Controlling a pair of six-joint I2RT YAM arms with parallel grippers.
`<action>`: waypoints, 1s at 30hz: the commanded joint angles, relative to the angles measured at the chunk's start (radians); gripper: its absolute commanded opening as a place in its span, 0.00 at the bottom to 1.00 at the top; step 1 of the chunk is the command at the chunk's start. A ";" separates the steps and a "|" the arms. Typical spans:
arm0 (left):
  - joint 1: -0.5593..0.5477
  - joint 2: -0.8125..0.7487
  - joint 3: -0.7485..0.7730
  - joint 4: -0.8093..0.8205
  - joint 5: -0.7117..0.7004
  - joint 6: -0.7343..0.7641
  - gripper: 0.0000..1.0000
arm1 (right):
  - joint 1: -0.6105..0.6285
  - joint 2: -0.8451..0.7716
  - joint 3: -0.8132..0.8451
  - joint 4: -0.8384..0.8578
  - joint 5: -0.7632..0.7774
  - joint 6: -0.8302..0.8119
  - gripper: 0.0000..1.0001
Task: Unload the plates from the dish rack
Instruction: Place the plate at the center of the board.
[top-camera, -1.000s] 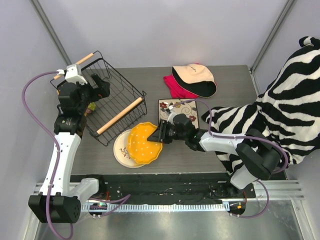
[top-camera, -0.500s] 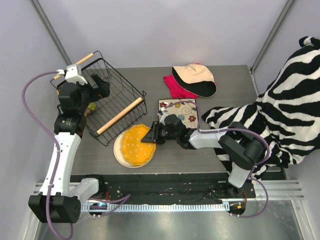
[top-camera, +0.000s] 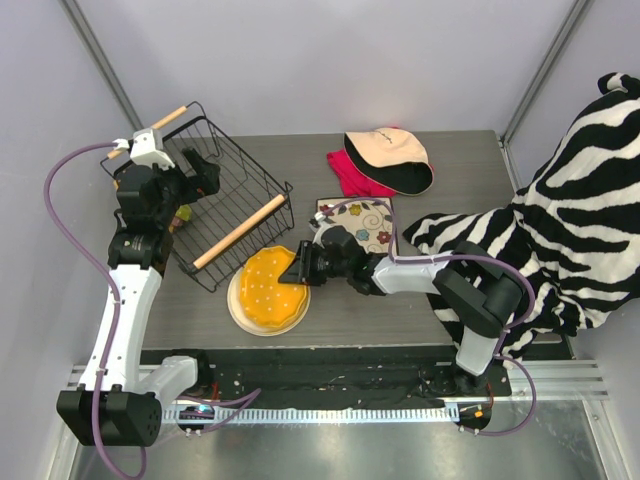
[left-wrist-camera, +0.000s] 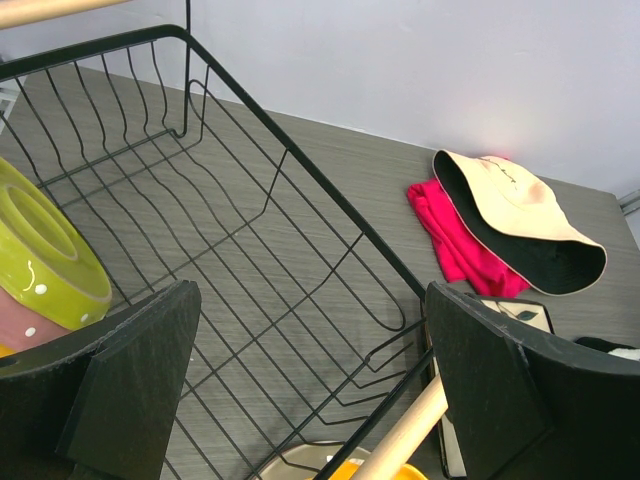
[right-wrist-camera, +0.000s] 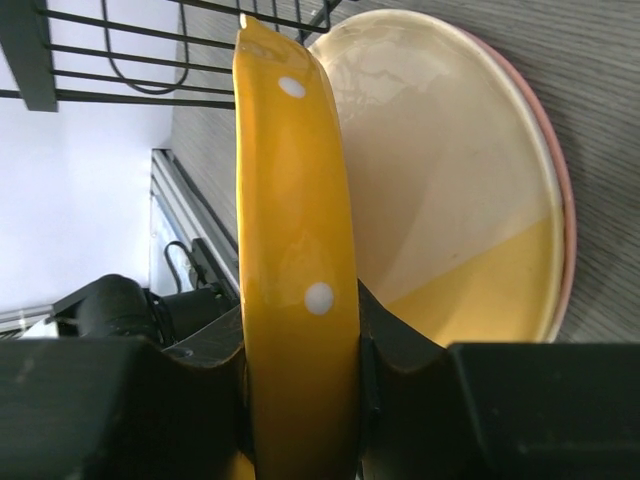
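Observation:
The black wire dish rack (top-camera: 232, 190) with wooden handles stands at the back left. My left gripper (top-camera: 196, 170) hovers open over it with nothing between the fingers (left-wrist-camera: 130, 385). A green plate (left-wrist-camera: 40, 250) leans in the rack's left end, with a pink plate (left-wrist-camera: 18, 322) under it. My right gripper (top-camera: 299, 268) is shut on the rim of the orange dotted plate (top-camera: 268, 289), which lies nearly flat over a cream plate (top-camera: 243, 314) in front of the rack. In the right wrist view the orange rim (right-wrist-camera: 295, 200) is pinched between both pads. The square flowered plate (top-camera: 368, 222) lies behind that arm.
A cream-and-black cap (top-camera: 393, 158) rests on a pink cloth (top-camera: 347, 178) at the back. A zebra-striped cloth (top-camera: 560, 230) covers the table's right side. The rack's near wooden handle (top-camera: 240, 231) lies close to the stacked plates.
The right gripper has moved left and lowered the orange plate from a tilt down onto the cream plate. The left arm has stayed still.

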 joint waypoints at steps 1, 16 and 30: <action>0.003 -0.006 -0.003 0.029 0.006 0.004 1.00 | 0.009 -0.018 0.044 0.011 0.079 -0.061 0.25; 0.003 -0.004 -0.006 0.033 0.019 -0.003 1.00 | 0.021 -0.058 0.058 -0.055 0.125 -0.121 0.53; 0.003 -0.004 -0.009 0.039 0.026 -0.007 1.00 | 0.057 -0.096 0.127 -0.276 0.294 -0.240 0.60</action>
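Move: The right hand grips the near-right rim of the yellow plate, whose middle lies about 5 cm to its left, 4 cm back and 2 cm below. The cream plate it is being laid on is centred some 6 cm left, 6 cm back and 5 cm below the hand. The rack's wooden handle is roughly 11 cm left and 9 cm ahead, the flowered square plate 15 cm right and 9 cm ahead. From the left hand, the yellow plate lies around 15 cm right, 17 cm back and well below. The right hand lets go of the yellow plate's rim as it lowers it onto the cream plate: it sinks nearly 3 cm, easing about 2 cm to its right, the fingers opening to a little over half on either side of the rim and tipping down some 15 degrees. At the end the hand starts back up slightly. ##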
